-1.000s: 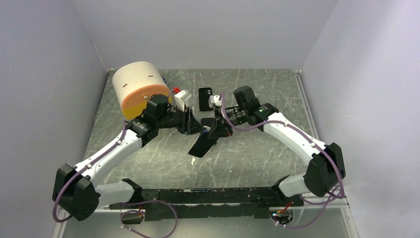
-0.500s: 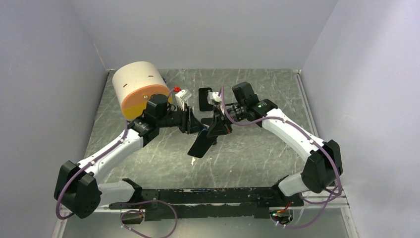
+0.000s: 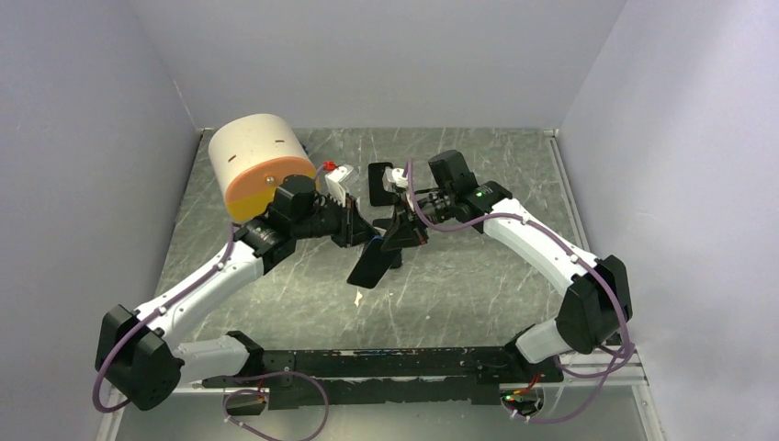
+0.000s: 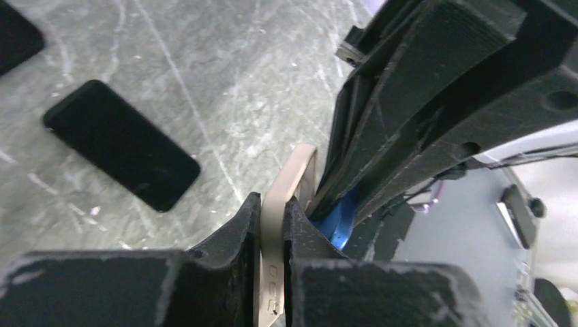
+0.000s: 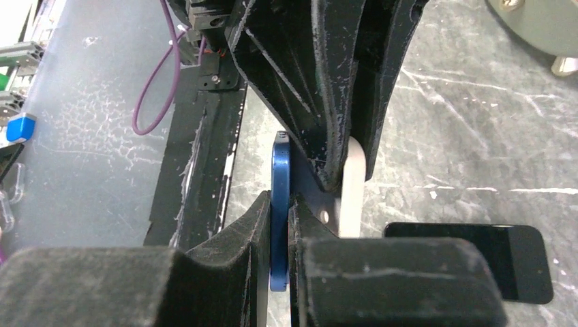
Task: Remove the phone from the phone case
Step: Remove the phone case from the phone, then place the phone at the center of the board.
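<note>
In the left wrist view my left gripper (image 4: 272,212) is shut on the thin edge of the beige phone case (image 4: 294,170). The blue phone (image 4: 341,223) shows just right of it. In the right wrist view my right gripper (image 5: 281,216) is shut on the edge of the blue phone (image 5: 280,177), and the beige case (image 5: 353,187) stands beside it. Both are held above the table. From above, the left gripper (image 3: 365,230) and the right gripper (image 3: 395,241) meet tip to tip at the table's middle, hiding part of the phone and the case.
A black phone (image 3: 370,266) lies flat on the table under the grippers, also seen as the black phone (image 4: 123,144) and the black phone (image 5: 477,260). A beige and orange cylinder (image 3: 257,163), a small white and red object (image 3: 335,179) and a black slab (image 3: 379,182) lie behind.
My left gripper has closed on the edge of the beige case. The right arm has edged a little to the left, still gripping the phone.
</note>
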{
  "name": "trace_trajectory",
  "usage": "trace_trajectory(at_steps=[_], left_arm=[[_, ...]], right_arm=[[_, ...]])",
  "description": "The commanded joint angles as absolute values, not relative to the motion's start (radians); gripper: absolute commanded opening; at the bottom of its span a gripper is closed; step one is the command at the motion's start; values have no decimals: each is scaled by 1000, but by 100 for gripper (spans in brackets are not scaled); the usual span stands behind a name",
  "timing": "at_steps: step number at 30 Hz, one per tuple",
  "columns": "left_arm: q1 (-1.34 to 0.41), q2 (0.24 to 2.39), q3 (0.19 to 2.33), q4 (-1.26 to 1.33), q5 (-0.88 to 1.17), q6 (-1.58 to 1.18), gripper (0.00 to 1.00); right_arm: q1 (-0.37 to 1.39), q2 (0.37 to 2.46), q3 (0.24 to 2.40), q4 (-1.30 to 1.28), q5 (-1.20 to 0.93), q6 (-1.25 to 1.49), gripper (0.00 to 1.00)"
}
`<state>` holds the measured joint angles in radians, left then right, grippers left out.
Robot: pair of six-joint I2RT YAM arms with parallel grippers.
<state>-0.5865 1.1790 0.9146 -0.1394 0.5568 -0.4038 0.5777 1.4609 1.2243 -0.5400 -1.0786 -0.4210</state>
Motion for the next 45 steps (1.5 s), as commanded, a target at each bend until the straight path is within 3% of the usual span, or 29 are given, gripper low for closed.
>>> trace_trajectory(at_steps=[1, 15, 24, 36, 45], left_arm=[[-583, 1158, 946, -309, 280, -329, 3], [-588, 1159, 923, -383, 34, -317, 2], [-588, 1064, 948, -439, 2, -349, 2], [-588, 997, 1176, -715, 2, -302, 3], [-587, 931, 1176, -747, 12, -209, 3]], right_arm=[[572, 1399, 1275, -469, -1125, -469, 0], [555, 1316, 1259, -537, -1046, -499, 0], [399, 1338, 1265, -685, -927, -553, 0], [232, 1678, 1504, -1061, -929, -742, 0], [219, 1992, 1717, -1262, -966, -873, 0]])
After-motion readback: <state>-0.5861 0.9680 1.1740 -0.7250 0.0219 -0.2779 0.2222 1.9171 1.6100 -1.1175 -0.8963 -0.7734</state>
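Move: The phone, still beside its clear case in both hands' grip, has its middle about 5 cm back of the left hand and 3 below. From the right hand, the free table spot lies some 8 cm ahead, 11 right and 22 below; the black phone on the table is 9 ahead and 1 right at that depth, the black case 27 ahead and level sideways. Left hand pulls the gripped case 11 cm left; right hand carries the phone 12 cm forward, right, down. ##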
